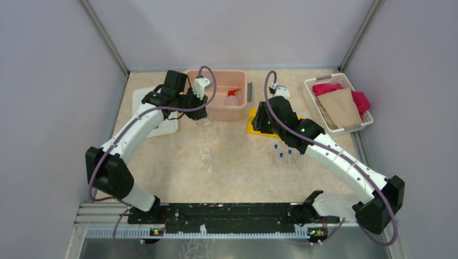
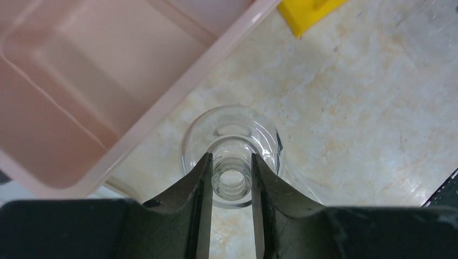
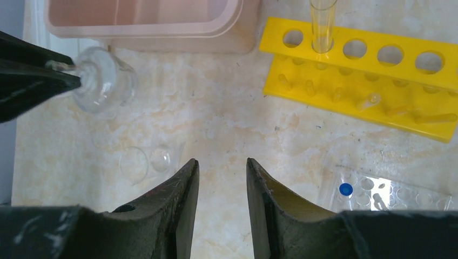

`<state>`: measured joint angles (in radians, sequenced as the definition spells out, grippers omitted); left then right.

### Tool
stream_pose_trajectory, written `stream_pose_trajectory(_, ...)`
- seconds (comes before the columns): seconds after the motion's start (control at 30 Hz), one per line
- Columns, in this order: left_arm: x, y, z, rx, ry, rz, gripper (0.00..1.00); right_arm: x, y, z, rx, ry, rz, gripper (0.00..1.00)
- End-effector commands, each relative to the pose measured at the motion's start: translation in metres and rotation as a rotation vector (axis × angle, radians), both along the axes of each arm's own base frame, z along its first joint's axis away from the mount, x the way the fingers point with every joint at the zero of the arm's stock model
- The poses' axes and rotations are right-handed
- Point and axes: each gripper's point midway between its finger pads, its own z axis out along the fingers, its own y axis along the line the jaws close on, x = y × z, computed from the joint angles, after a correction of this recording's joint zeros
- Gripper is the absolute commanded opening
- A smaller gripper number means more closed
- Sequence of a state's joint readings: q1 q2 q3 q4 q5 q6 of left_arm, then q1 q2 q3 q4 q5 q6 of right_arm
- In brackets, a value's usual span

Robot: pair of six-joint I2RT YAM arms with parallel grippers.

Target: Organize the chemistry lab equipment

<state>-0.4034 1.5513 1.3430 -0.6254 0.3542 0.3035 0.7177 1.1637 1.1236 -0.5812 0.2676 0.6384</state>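
My left gripper (image 2: 231, 157) is shut on the neck of the small clear glass flask (image 2: 232, 135), just in front of the pink bin (image 2: 108, 81). From above, the flask (image 1: 204, 121) shows under the left gripper (image 1: 200, 113). The white squeeze bottle with the red nozzle (image 1: 232, 97) lies in the pink bin (image 1: 216, 113). My right gripper (image 3: 221, 162) is open and empty above the bare table, in front of the yellow holed tube rack (image 3: 378, 70), where one clear tube (image 3: 322, 24) stands. Small blue-capped tubes (image 1: 283, 152) sit in a clear holder.
A clear holder stands mid-table. A white basket (image 1: 363, 127) of pink and tan cloths stands at the back right. A white tray (image 1: 143, 100) lies left of the bin. The clear tube holder (image 3: 389, 191) sits near my right fingers.
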Motion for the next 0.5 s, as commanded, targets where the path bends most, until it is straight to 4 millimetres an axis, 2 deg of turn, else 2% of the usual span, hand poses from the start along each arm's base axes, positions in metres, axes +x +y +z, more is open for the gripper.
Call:
stream_pose_trajectory(0.0, -0.006, -0.003, 0.066, -0.052, -0.084, 0.004, 0.0, -0.001, -0.003, 0.016, 0.03, -0.053, -0.011, 0.37)
stream_pose_trajectory(0.17, -0.007, -0.008, 0.113, -0.098, -0.133, -0.014, 0.0, -0.002, -0.003, 0.016, 0.036, -0.056, -0.01, 0.35)
stream_pose_trajectory(0.27, 0.007, -0.006, 0.128, -0.08, -0.189, 0.003, 0.0, -0.003, -0.003, 0.016, 0.039, -0.055, -0.005, 0.35)
stream_pose_trajectory(0.37, 0.033, 0.0, 0.127, -0.027, -0.247, 0.051, 0.0, -0.004, -0.003, 0.015, 0.046, -0.053, -0.007, 0.34)
stream_pose_trajectory(0.47, 0.064, 0.007, 0.111, 0.045, -0.28, 0.113, 0.0, -0.006, -0.004, 0.015, 0.05, -0.052, -0.009, 0.34)
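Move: The glass flask is already pinched by the neck in my left hand, bound for the pink bin, whose middle lies about 16 cm ahead, 4 cm right and 12 cm below. The wash bottle lying in the bin is some 15 cm ahead and 10 cm right; the white tray sits roughly 12 cm ahead and 21 cm left, and the clear glassware about 8 cm back, straight in line. From my right hand the bin is some 23 cm ahead, 22 cm left. I go on lifting the flask almost straight up with my left hand, about 13 cm and slowing near the top, to bring it above the bin's rim; only at the end do I edge some 2 cm forward towards the bin. My wrist tips the fingers up by a little over 10 degrees, and they keep their pinch on the neck. ##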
